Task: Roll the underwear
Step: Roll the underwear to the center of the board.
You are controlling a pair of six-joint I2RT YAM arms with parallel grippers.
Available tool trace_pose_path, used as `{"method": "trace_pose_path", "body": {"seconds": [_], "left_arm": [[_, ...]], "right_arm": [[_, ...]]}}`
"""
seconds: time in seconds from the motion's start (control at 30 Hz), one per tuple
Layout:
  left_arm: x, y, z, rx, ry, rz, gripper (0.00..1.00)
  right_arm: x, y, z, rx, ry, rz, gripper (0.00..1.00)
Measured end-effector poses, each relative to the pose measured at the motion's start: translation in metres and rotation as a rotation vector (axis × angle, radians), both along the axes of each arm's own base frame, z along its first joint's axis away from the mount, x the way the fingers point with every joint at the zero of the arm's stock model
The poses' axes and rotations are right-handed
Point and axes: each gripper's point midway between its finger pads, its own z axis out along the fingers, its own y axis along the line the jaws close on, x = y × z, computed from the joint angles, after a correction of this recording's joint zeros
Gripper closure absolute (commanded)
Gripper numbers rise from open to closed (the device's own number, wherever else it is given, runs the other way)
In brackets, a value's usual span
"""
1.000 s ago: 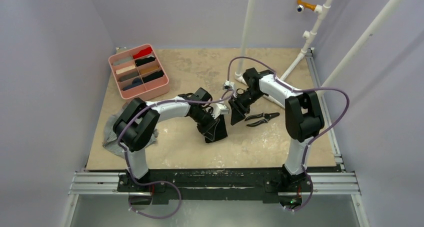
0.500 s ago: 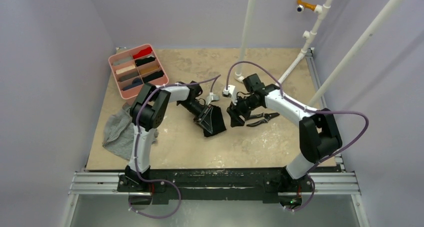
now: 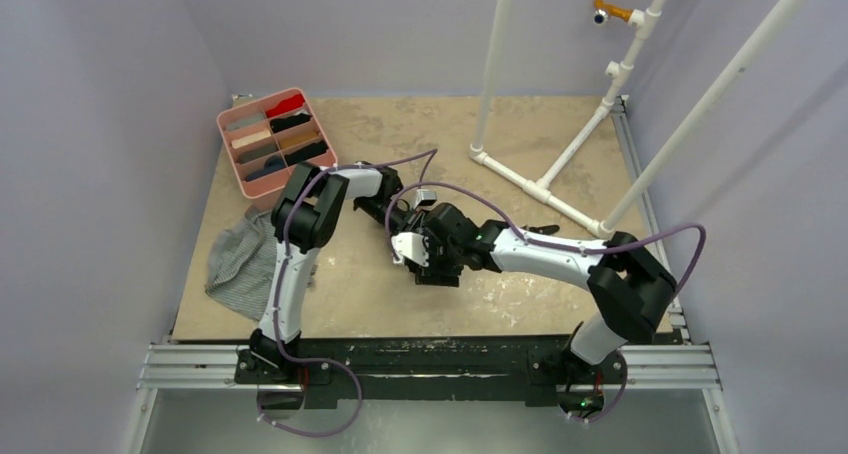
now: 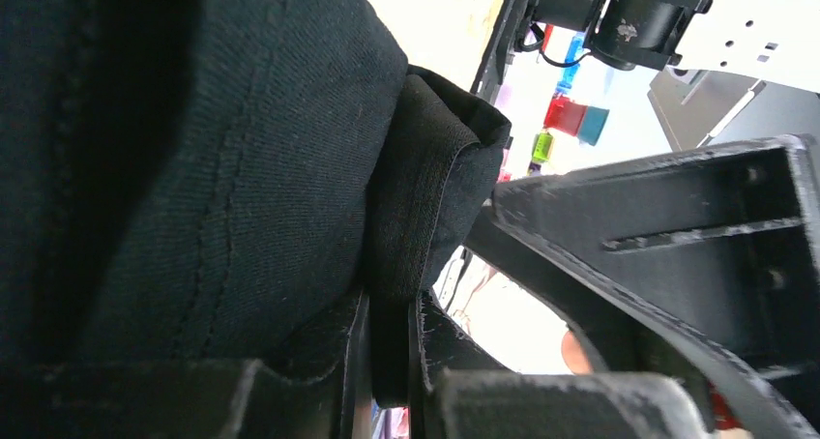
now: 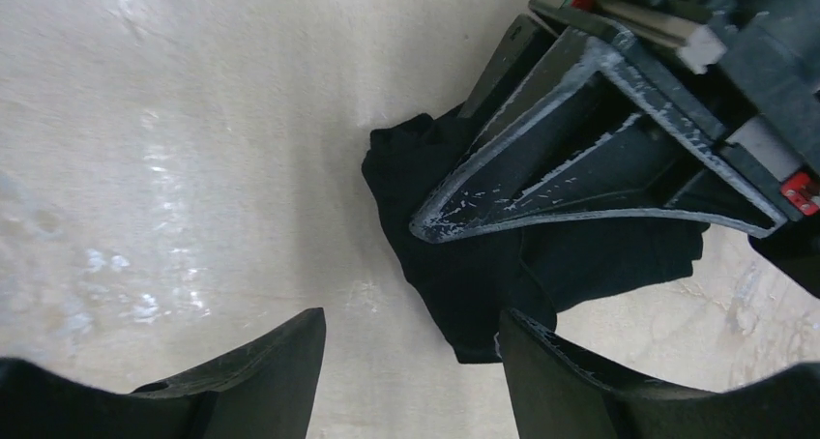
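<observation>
The black underwear [image 3: 441,277] lies bunched on the table's middle, mostly under both grippers. My left gripper [image 3: 410,236] is shut on a fold of it; in the left wrist view the black underwear [image 4: 193,168] fills the left side, and the left gripper [image 4: 392,347] pinches a thick hem. My right gripper [image 5: 411,328] hovers open above the table, and the lower corner of the black underwear [image 5: 483,284] reaches to its right finger [image 5: 571,371]. The left gripper's finger [image 5: 580,159] lies over the cloth. The grey striped cloth [image 3: 238,262] lies crumpled at the table's left edge.
A pink divided tray [image 3: 236,150] holding several rolled garments stands at the back left. A white pipe frame [image 3: 530,179] rises from the back right of the table. Black-handled pliers [image 3: 545,231] lie just behind my right forearm.
My right arm swung left from beside the pliers to above the black underwear, and its jaws opened wider. My left gripper stayed shut on the cloth, shifting slightly back.
</observation>
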Motion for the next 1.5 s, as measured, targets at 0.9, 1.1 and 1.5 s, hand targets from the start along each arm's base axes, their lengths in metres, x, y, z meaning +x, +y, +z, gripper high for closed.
{"method": "trace_pose_path", "body": {"seconds": [0.9, 1.1, 1.5], "left_arm": [[0.004, 0.005, 0.002, -0.013, 0.021, 0.002, 0.71], [0.003, 0.007, 0.009, -0.003, -0.021, -0.017, 0.51], [0.028, 0.047, 0.041, 0.123, -0.259, 0.001, 0.43]], "right_arm": [[0.034, 0.007, -0.032, -0.16, -0.251, 0.063, 1.0], [0.026, 0.011, -0.031, -0.16, -0.176, 0.072, 1.0], [-0.015, 0.02, -0.031, -0.151, 0.113, 0.117, 1.0]]}}
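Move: Just ahead of the left hand, which still pinches a fold of the underwear, lies the bundle's middle, some 3 cm forward, level sideways and about 1 cm below. From the open right hand that middle is about 4 cm forward, 2 cm left and 4 cm down. The shears lie some 16 cm to the right of the right hand, 3 cm farther out and 5 cm lower; the pink tray stands about 28 cm left and 19 cm ahead of the left hand, at about its height. Dipping about 3.5 cm down and as far forward, fingertips swinging forward some 15 degrees, the right hand shuts on the near fold of the underwear while the left keeps its pinch. Then the left opens about halfway and backs off up, left and a little forward; the right, still gripping, draws back about 5 cm at the same height, swinging its fingertips back. ##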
